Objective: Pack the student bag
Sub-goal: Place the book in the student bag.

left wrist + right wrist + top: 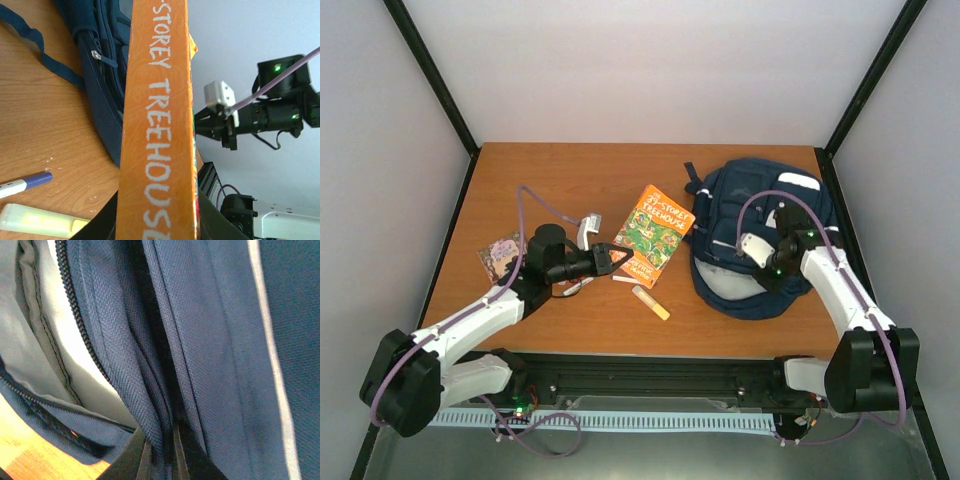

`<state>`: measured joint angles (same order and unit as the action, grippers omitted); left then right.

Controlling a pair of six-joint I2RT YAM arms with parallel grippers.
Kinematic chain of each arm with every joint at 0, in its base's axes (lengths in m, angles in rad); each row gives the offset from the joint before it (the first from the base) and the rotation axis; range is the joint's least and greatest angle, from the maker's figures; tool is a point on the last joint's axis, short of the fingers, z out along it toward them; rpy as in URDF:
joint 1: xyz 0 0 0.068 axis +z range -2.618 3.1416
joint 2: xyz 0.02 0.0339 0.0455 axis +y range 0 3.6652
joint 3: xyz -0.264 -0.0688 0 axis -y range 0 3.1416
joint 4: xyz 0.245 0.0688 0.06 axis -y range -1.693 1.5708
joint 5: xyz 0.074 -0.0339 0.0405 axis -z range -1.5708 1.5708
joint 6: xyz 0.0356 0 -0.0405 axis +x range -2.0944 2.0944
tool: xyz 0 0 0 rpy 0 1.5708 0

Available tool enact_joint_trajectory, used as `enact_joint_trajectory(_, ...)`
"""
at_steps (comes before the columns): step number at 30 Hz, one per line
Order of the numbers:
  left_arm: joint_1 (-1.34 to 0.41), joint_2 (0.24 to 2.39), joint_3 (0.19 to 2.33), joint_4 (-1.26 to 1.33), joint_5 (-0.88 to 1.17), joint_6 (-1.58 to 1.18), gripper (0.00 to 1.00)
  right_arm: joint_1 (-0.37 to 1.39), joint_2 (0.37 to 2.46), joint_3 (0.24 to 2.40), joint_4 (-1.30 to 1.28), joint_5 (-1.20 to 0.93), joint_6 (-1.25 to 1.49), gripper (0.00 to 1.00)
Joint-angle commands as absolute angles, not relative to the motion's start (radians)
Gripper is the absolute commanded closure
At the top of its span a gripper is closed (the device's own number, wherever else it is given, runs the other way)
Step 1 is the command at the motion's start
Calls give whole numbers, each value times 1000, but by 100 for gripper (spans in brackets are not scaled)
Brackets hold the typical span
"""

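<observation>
The navy student bag (720,215) lies at the right of the table. My right gripper (767,272) is down on its front, shut on a fold of blue fabric (150,405) pinched between the dark fingers (144,460). Beside that fold an unzipped compartment shows grey lining (35,330). My left gripper (620,262) is shut on the lower edge of an orange "Storey Treehouse" book (655,232), just left of the bag. In the left wrist view the book's spine (157,125) runs up from my left gripper (157,220), and the student bag (102,100) lies behind it.
A yellow highlighter (651,302) lies on the wood near the book, also seen in the left wrist view with a blue-capped pen (25,182). A small picture card (500,255) sits at the left by my left arm. The right arm (265,110) hangs beyond the book.
</observation>
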<state>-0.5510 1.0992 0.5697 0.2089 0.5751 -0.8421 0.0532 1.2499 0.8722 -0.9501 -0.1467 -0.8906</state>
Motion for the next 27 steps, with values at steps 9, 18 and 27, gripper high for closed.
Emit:
enact_joint_trajectory(9,-561,1114,598,346,680,-881,99,60,1233,1288,-890,-206,-675,97)
enact_joint_trajectory(18,-670,1216,661,345,695,-863,99,60,1250,1408,-841,-253,-593,97)
enact_joint_trajectory(27,-775,1428,759,483,713,-947,99,60,1264,1454,-829,-291,-537,97)
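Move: The left hand holds the orange book, whose middle is about 4 cm ahead of it and 5 cm to its right. The student bag's grey-lined mouth lies roughly 22 cm right, 6 cm back and 16 cm below that hand; the highlighter is 11 cm back, 4 cm right and 20 cm below. The right hand already pinches the flap's edge, with the mouth some 8 cm left, 3 cm back and 5 cm below. Up about 18 cm and forward about 10, the right hand draws the pinched flap off the bag's mouth, quick at first and then easing, its fingers tipping some 25 degrees towards forward. The left hand hardly stirs at first, then carries the still-gripped orange book some 8 cm right, with a little back and down, turning clockwise towards the mouth. ##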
